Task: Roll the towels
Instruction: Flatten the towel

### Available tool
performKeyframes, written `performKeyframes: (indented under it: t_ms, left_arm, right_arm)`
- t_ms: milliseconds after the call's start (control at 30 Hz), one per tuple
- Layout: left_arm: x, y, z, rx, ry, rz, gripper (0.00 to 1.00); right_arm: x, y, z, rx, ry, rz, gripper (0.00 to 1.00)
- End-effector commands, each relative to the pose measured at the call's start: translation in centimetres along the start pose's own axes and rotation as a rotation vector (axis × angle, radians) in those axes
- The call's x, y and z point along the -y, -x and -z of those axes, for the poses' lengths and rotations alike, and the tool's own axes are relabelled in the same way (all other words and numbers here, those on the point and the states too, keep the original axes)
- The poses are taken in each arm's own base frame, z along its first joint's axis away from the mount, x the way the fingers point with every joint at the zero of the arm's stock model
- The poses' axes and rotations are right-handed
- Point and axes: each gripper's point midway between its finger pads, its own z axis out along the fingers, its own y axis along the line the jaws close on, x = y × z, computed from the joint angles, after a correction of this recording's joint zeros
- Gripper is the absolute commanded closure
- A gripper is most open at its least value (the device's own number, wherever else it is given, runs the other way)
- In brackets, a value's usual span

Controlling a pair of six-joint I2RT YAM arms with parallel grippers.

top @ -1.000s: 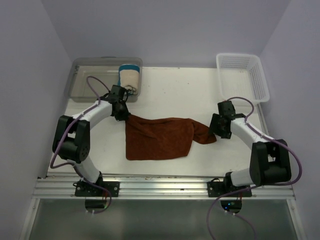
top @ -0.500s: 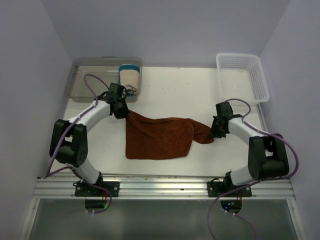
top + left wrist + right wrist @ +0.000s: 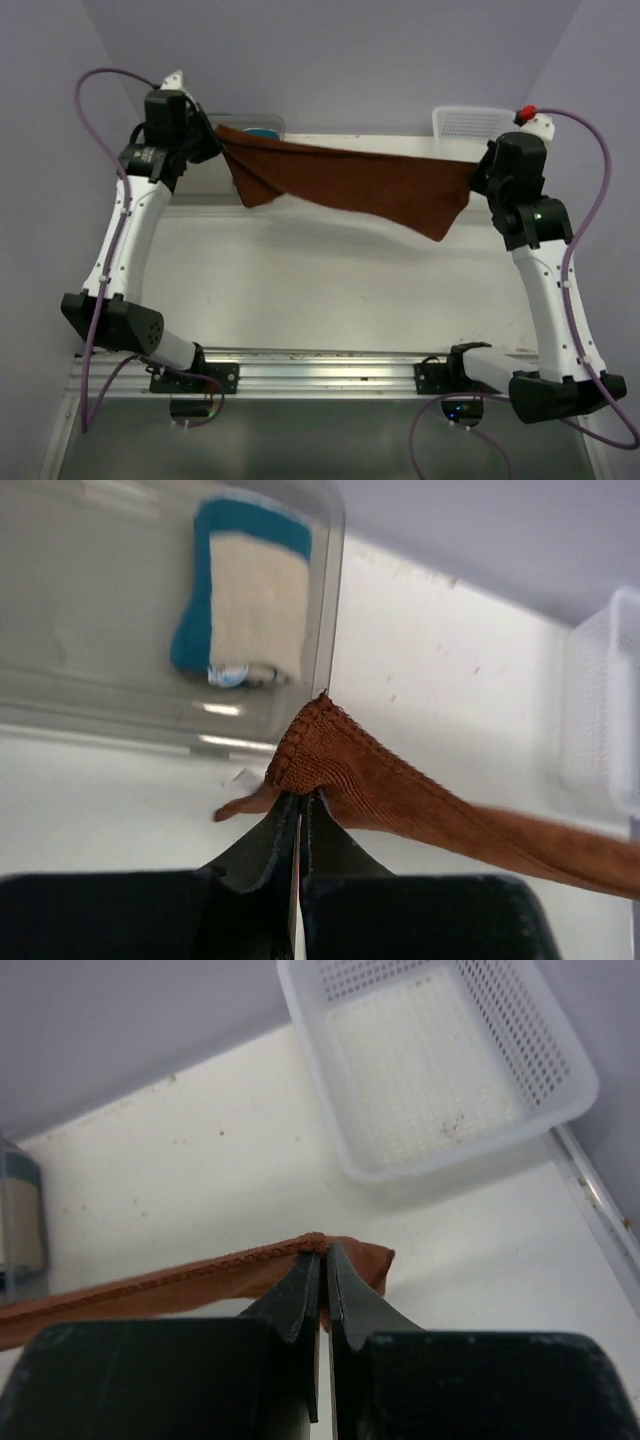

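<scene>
The rust-brown towel (image 3: 350,185) hangs stretched in the air between both arms, well above the table. My left gripper (image 3: 215,137) is shut on its left corner (image 3: 310,750); my right gripper (image 3: 476,172) is shut on its right corner (image 3: 330,1250). The cloth sags in the middle and droops near the right end. The cream towel with blue edges (image 3: 250,605) lies rolled inside the clear plastic bin (image 3: 90,640) at the back left; in the top view only its blue rim (image 3: 262,131) peeks over the brown towel.
A white mesh basket (image 3: 440,1060) stands at the back right corner of the table, partly behind the right arm in the top view. The white tabletop (image 3: 340,290) lies below the hanging towel. Purple walls close in on three sides.
Both arms rose high and spread apart, lifting the brown towel off the table and pulling it taut. The right gripper closed on the towel's right corner during this.
</scene>
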Motion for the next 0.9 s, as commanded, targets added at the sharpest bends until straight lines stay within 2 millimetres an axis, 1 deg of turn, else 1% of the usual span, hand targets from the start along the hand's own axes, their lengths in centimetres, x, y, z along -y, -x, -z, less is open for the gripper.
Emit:
performKeyframes:
  t_ms: [0, 33, 67, 100, 133, 167, 200, 233, 300, 333, 400, 433, 500, 533, 600, 633, 667, 700, 733, 767, 800, 833, 867]
  left_arm:
    - [0.7, 6.5, 7.3, 0.165, -0.046, -0.045, 1.00]
    - [0.7, 7.3, 8.4, 0.191, -0.047, -0.046, 1.00]
    - [0.5, 7.7, 9.1, 0.198, -0.040, -0.046, 1.00]
    - [0.7, 8.7, 10.3, 0.233, -0.046, -0.049, 1.00]
    - [0.8, 9.2, 11.5, 0.262, -0.048, -0.048, 1.00]
    - [0.8, 9.6, 12.2, 0.282, -0.052, -0.044, 1.00]
    - [0.9, 9.9, 12.8, 0.299, -0.060, -0.043, 1.00]
    - [1.3, 10.0, 13.8, 0.313, -0.080, -0.046, 1.00]
    - [1.8, 10.2, 14.6, 0.329, -0.103, -0.048, 1.00]
    - [2.1, 10.3, 15.5, 0.340, -0.123, -0.055, 1.00]
    - [2.4, 10.2, 16.4, 0.351, -0.138, -0.070, 1.00]
    - [2.6, 10.3, 17.4, 0.368, -0.152, -0.076, 1.00]
    - [2.9, 10.1, 18.6, 0.382, -0.173, -0.095, 1.00]
    - [3.1, 10.2, 20.1, 0.407, -0.188, -0.103, 1.00]
    - [3.2, 10.0, 21.4, 0.428, -0.200, -0.120, 1.00]
    - [3.1, 9.8, 22.8, 0.453, -0.202, -0.122, 1.00]
    - [3.0, 9.5, 23.3, 0.453, -0.198, -0.124, 1.00]
    - [2.7, 9.3, 23.8, 0.458, -0.192, -0.123, 1.00]
    - [2.3, 9.1, 25.3, 0.490, -0.176, -0.117, 1.00]
    - [1.7, 8.6, 25.4, 0.492, -0.161, -0.112, 1.00]
    - [1.4, 8.3, 26.0, 0.505, -0.154, -0.108, 1.00]
    - [1.0, 7.8, 27.4, 0.533, -0.150, -0.107, 1.00]
    - [0.6, 7.2, 27.6, 0.527, -0.139, -0.104, 1.00]
  right_arm:
    - [2.1, 3.9, 3.5, 0.079, -0.087, 0.027, 1.00]
    - [2.0, 4.9, 4.2, 0.103, -0.077, 0.024, 1.00]
    - [1.8, 5.8, 4.9, 0.122, -0.068, 0.017, 1.00]
    - [1.6, 7.5, 6.2, 0.167, -0.053, 0.001, 1.00]
    - [1.6, 8.1, 6.8, 0.178, -0.048, 0.000, 1.00]
    - [1.5, 8.7, 7.3, 0.191, -0.040, -0.001, 1.00]
    - [1.4, 9.9, 8.4, 0.224, -0.026, -0.011, 1.00]
    - [1.5, 10.3, 8.9, 0.234, -0.023, -0.007, 1.00]
    - [1.3, 11.2, 10.2, 0.264, 0.003, -0.015, 1.00]
    - [1.3, 11.3, 10.6, 0.270, 0.012, -0.011, 1.00]
    - [1.3, 11.6, 11.6, 0.282, 0.033, -0.013, 1.00]
    - [1.6, 11.6, 12.4, 0.292, 0.036, -0.016, 1.00]
    - [2.0, 11.6, 13.5, 0.302, 0.043, -0.017, 1.00]
    - [2.4, 11.7, 14.6, 0.321, 0.047, -0.019, 1.00]
    - [3.0, 11.7, 16.0, 0.342, 0.051, -0.023, 1.00]
    - [3.4, 11.4, 16.6, 0.340, 0.049, -0.015, 1.00]
    - [4.1, 11.3, 18.1, 0.364, 0.054, -0.024, 1.00]
    - [4.5, 10.8, 18.7, 0.356, 0.052, -0.017, 1.00]
    - [5.0, 10.5, 19.5, 0.363, 0.053, -0.016, 1.00]
    - [5.6, 10.4, 20.9, 0.384, 0.057, -0.023, 1.00]
    - [6.0, 10.2, 21.7, 0.389, 0.057, -0.025, 1.00]
    - [6.5, 9.6, 22.2, 0.376, 0.051, -0.015, 1.00]
    - [6.9, 9.5, 23.1, 0.385, 0.053, -0.018, 1.00]
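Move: Both closed grippers already hold the brown towel by its upper corners in the air: its hanging middle lies some 26 cm right of the left gripper, 5 cm nearer the base and 6 cm below. For that gripper the rolled towel is about 13 cm ahead, 3 cm right, and the grey tray's middle 13 cm ahead, 10 cm left, both roughly 26 cm below. From the right gripper the brown towel's middle is about 25 cm left, 2 cm ahead, 8 cm below; the white basket is 20 cm ahead, 11 cm right, 29 cm down. Swing both grippers up together, fast at first, then slower, while beginning to draw back; finish with a quicker pull back towards the bases, still rising. Lift about 20 cm and bring back some 15 cm, easing the hands slightly apart. Tip the left fingers up some 30 degrees and the right about 20, keeping both corners pinched. ##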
